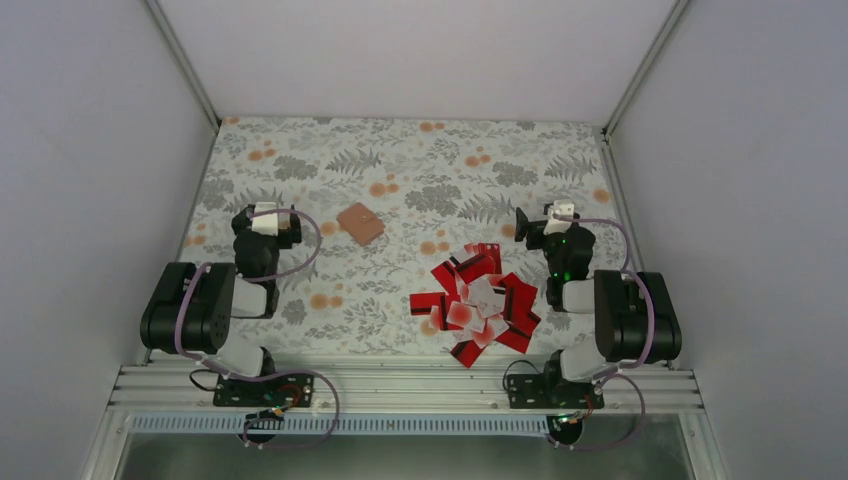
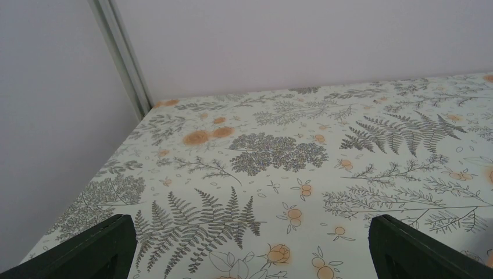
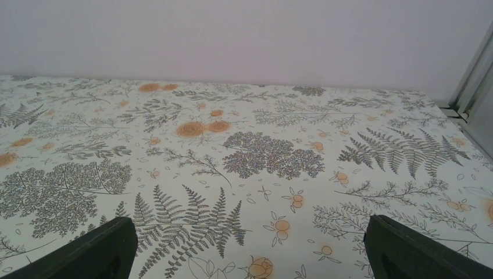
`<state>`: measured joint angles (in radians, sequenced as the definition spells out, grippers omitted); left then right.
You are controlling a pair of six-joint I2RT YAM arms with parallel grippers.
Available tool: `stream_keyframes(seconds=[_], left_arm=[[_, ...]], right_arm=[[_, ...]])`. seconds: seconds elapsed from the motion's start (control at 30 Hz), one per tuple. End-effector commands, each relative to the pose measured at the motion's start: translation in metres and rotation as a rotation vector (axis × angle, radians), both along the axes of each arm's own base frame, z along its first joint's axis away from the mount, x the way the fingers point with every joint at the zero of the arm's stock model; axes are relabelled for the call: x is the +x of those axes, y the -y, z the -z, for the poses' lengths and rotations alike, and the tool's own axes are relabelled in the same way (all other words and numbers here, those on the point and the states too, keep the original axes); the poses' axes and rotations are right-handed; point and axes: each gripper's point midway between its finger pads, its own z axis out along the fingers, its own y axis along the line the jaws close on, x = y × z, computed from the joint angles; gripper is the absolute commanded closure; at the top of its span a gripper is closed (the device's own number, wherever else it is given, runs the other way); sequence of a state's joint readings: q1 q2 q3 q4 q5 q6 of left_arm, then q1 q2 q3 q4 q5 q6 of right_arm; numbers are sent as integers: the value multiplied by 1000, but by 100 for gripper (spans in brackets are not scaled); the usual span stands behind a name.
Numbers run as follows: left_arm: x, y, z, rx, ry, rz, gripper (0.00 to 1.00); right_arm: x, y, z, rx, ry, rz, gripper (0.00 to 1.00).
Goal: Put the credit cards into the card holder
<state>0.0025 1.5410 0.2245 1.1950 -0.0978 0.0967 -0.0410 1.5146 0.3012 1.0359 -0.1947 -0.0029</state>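
Observation:
The credit cards (image 1: 480,298) lie in a loose pile of red and white cards on the flowered cloth, near the front and right of centre. The card holder (image 1: 360,223), a small flat tan square, lies further back and left of the pile. My left gripper (image 1: 268,222) hovers left of the holder; in the left wrist view it (image 2: 253,247) is open over bare cloth. My right gripper (image 1: 540,226) sits just right of and behind the pile; in the right wrist view it (image 3: 251,249) is open as well. Neither wrist view shows a card or the holder.
White walls close the table (image 1: 420,160) on the left, back and right. A metal corner post (image 2: 119,52) stands at the back left, another (image 3: 472,81) at the back right. An aluminium rail (image 1: 400,385) carries both arm bases along the near edge.

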Motion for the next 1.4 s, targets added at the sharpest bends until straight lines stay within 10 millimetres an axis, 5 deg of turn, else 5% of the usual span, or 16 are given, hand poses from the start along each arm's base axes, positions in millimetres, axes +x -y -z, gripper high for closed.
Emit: stream_keyframes(seconds=[0.0,0.6,0.77,1.17,1.37], left_arm=[[6,3,-14,-2,56,13,0],[5,3,-14,-2,56,13,0],[17,3,-17,-2,-16,3,0],[46,5,-81,-228,-245,-46,0],[45,19,-81,-374,-458,-44,6]], right_arm=[[8,4,-19,-6,69,12,1],[7,5,-20,-8,75,18,1],[25,10,-22,-2,-9,49,1],[56,7,-108,118,-109,50,1],[61,-22,-145,245,-216,-83,1]])
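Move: The card holder lies on the table about 18 cm to the left hand's right, some 3 cm ahead and roughly 12 cm below. The pile of credit cards is centred about 12 cm to the right hand's left, 14 cm back and 12 cm below. From the right hand, the holder lies about 38 cm left and 3 cm ahead. Card holder and credit cards stay untouched as both empty hands, after holding still at first, swing up and a bit forward, away from them. The left climbs about 12 cm while going half as far forward, its left side rolling down and its fingers tipping slightly downward. The right climbs some 15 cm and reaches about 7 forward, rolling a little the other way; both grippers stay wide open. ##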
